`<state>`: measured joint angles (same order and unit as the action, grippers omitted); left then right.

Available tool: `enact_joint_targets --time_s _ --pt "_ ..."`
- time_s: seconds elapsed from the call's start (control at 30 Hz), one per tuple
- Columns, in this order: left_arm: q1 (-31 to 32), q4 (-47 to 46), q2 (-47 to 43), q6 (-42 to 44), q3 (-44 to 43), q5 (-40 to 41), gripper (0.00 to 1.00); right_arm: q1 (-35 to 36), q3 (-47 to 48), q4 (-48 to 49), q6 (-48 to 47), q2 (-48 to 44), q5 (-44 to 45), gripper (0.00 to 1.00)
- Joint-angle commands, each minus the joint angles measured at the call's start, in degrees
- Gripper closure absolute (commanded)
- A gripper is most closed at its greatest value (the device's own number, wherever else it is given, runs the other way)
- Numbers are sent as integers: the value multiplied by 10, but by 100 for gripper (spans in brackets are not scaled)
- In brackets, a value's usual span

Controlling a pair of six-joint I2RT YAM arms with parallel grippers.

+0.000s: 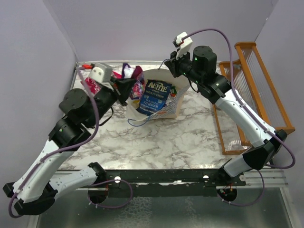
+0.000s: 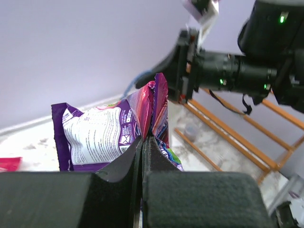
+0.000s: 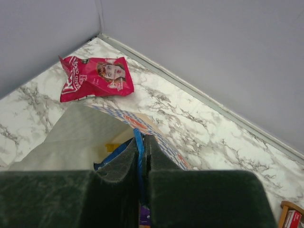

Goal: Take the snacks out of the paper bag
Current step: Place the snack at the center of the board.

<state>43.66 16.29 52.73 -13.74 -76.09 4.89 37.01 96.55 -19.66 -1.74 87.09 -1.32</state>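
The cream paper bag [image 1: 171, 102] stands at the back middle of the marble table, its mouth toward the camera. A dark blue chips bag [image 1: 154, 97] lies inside it. My right gripper [image 3: 143, 138] is shut on the bag's thin blue cord handle [image 3: 138, 142] at the far rim [image 3: 137, 121]. My left gripper [image 2: 143, 138] is shut on the top seam of a purple candy packet [image 2: 95, 137]. The packet hangs just left of the bag's mouth [image 1: 133, 76]. A pink-red bag [image 3: 95, 78] lies flat in the far left corner.
An orange wooden rack [image 1: 251, 95] leans at the right side of the table. Lilac walls close the back and both sides. Something yellow [image 3: 111, 147] shows deep inside the bag. The right arm [image 2: 237, 71] is to the right of the held packet.
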Motion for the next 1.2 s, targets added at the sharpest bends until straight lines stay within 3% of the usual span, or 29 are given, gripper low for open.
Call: enact_joint_targets --time_s 0.0,0.13,0.23,0.47,0.53,0.77,0.9,1.17 --pt "-1 31 -43 64 -22 154 100 -1 1 35 7 -33 -4 98" --pt "-1 32 -81 68 28 413 100 -1 2 37 7 -42 -13 98" --pt "-1 -19 -110 91 79 535 100 -1 2 32 11 -49 -22 98" --pt "-5 -94 -62 155 149 603 100 -1 -12 36 17 -58 -33 98" --pt "-32 -109 -33 142 173 572 100 -1 -15 39 17 -57 -33 98" --pt "-316 -23 91 -41 192 327 100 -1 -11 35 22 -57 -36 98" --pt "-444 -38 164 -108 196 179 100 -1 -12 34 25 -59 -41 98" --pt "-489 -5 321 -138 149 197 100 -1 -17 46 38 -65 -54 98"
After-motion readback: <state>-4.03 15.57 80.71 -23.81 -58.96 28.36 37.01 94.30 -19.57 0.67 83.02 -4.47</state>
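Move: The purple snack is already pinched in the left fingers, clear of the paper bag. Its landing spot, bare board in front and to the left of the pink bag, lies about 17 cm ahead of that hand, 32 cm left and 43 cm down. At similar depth the pink bag lies some 31 cm ahead and 21 cm left; the paper bag stands roughly 13 cm ahead, 11 cm right, 30 cm lower. From the right hand, the spot is about 44 cm left, 2 cm ahead, 37 cm down. The purple snack stays pinched as the left hand swings it about 17 cm left, away from the paper bag, with little change in height at first, then carries it down, forward and farther left towards the board beside the pink bag, sinking some 30 cm overall. The wrist turns about 70 degrees counter-clockwise and tips fingers-down. The right hand keeps the blue handle, easing slightly back. ##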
